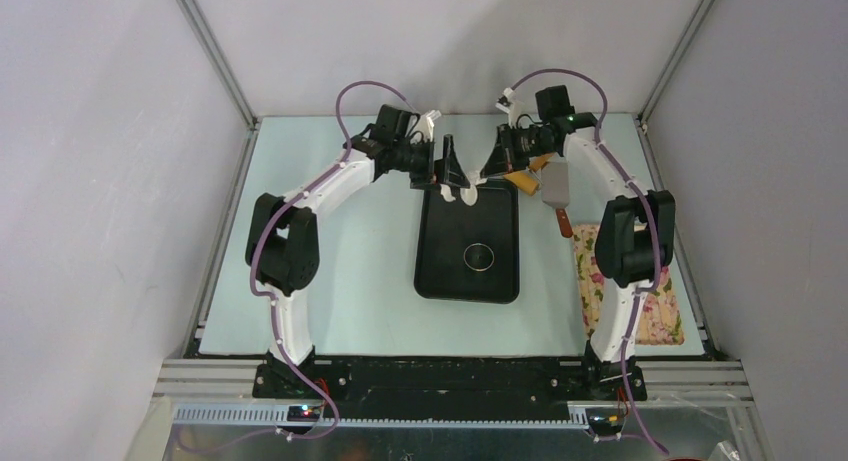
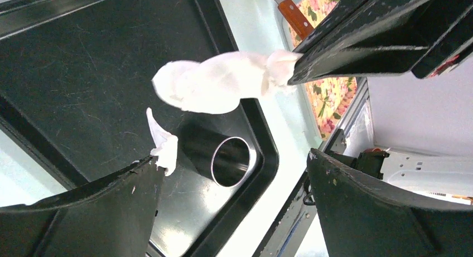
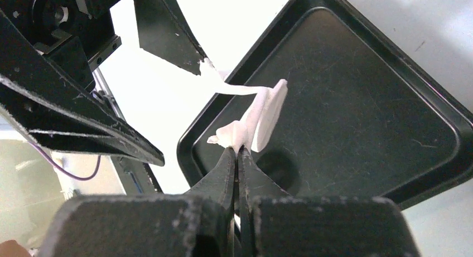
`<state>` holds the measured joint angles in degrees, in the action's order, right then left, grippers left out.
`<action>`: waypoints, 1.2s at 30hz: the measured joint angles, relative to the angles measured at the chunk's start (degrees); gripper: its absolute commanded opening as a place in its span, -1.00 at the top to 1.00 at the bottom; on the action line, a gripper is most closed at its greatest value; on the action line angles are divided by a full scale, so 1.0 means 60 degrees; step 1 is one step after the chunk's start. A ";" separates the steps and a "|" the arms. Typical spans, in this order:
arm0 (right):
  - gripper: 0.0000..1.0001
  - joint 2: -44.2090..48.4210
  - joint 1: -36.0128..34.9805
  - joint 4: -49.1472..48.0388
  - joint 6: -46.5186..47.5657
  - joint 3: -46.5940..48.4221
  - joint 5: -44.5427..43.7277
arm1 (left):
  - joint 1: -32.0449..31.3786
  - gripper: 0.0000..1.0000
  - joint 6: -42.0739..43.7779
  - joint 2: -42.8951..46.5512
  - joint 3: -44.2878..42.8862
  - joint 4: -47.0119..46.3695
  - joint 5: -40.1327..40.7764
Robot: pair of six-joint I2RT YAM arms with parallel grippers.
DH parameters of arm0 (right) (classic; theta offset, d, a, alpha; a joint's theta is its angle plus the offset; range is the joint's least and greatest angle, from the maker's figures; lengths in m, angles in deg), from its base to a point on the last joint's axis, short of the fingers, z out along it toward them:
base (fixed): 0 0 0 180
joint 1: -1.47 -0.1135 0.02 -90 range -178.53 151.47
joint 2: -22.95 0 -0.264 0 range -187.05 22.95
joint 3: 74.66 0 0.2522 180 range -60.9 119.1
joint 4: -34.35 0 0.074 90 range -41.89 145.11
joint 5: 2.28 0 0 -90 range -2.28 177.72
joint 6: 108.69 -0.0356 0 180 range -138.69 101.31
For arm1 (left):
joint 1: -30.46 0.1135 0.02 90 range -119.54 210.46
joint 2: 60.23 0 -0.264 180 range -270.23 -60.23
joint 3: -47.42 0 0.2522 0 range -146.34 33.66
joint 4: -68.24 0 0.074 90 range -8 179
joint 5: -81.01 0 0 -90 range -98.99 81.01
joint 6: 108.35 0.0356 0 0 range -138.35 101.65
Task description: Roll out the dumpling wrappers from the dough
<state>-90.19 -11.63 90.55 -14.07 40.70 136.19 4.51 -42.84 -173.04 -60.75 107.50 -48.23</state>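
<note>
The dough (image 2: pixel 217 81) is a soft white lump, pulled long and hanging above the far end of the black tray (image 1: pixel 440 271). My right gripper (image 3: pixel 239 149) is shut on one end of it, with the lump (image 3: pixel 266 115) dangling from the fingertips. A small scrap, separate from the lump, clings to one of my left gripper's fingertips (image 3: pixel 196 64). The left gripper (image 2: pixel 231 159) is wide open, with nothing between its fingers. In the top view both grippers (image 1: pixel 442 171) (image 1: pixel 497 163) meet over the tray's far edge.
A round steel cup (image 1: pixel 480 255) stands in the tray, also seen in the left wrist view (image 2: pixel 230 161). A metal scraper with a wooden handle (image 1: pixel 556 189) and a yellow tool (image 1: pixel 524 182) lie right of the tray. A floral cloth (image 1: pixel 660 316) lies under the right arm.
</note>
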 measured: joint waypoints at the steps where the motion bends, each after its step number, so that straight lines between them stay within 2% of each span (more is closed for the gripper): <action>1: 1.00 0.0000 0.0087 0.0026 -0.0036 -0.0004 0.0076 | 0.0011 -0.99 -0.0011 0.0004 0.0007 -0.0022 -0.0004; 7: 1.00 0.0000 -0.0055 0.0317 0.0215 -0.0215 -0.0572 | 0.0157 -0.99 -0.0106 0.0058 0.0157 -0.0102 -0.0040; 14: 1.00 0.0080 -0.0186 0.1293 0.0783 -0.0492 0.0517 | 0.0255 -0.99 -0.0175 0.0073 0.0189 -0.0171 -0.0178; 22: 1.00 0.1191 -0.0226 0.2320 0.2007 -0.1665 0.0368 | 0.0375 -0.99 -0.0324 0.0127 0.0335 -0.0291 -0.0350; 29: 1.00 0.1370 -0.0612 0.2328 0.2426 -0.2790 -0.0576 | 0.0412 -0.99 -0.0423 0.0127 0.0419 -0.0419 -0.0470; 36: 1.00 0.1206 -0.1013 0.2131 0.2419 -0.2914 -0.0597 | 0.0412 -0.99 -0.0423 0.0149 0.0466 -0.0488 -0.0499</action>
<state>-82.96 -17.71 103.33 0.44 23.21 132.60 6.98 -45.38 -172.14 -57.95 104.57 -51.23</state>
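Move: Behind the right hand by about 14 cm, neither left nor right of it and some 13 cm below, stands the metal cup in the tray; the hand already holds the limp wrapper. A dough scrap clings to a left finger, about 7 cm to the right hand's left, 4 cm back and 3 cm lower. The rolling pin's barrel lies some 10 cm right, 2 cm ahead and 15 cm below. From the left hand the cup is about 11 cm back, 6 cm right and 12 cm down. Carrying the wrapper in its still-shut fingers, the right hand draws back about 12 cm, away from the left gripper and towards the metal cup; it dips slightly at first, then sinks over the last stretch, some 6 cm lower in all. On the way the wrist turns roughly 15 degrees counter-clockwise and the fingers tip more steeply down. The open left hand eases about a centimetre left with the dough scrap on its finger. ##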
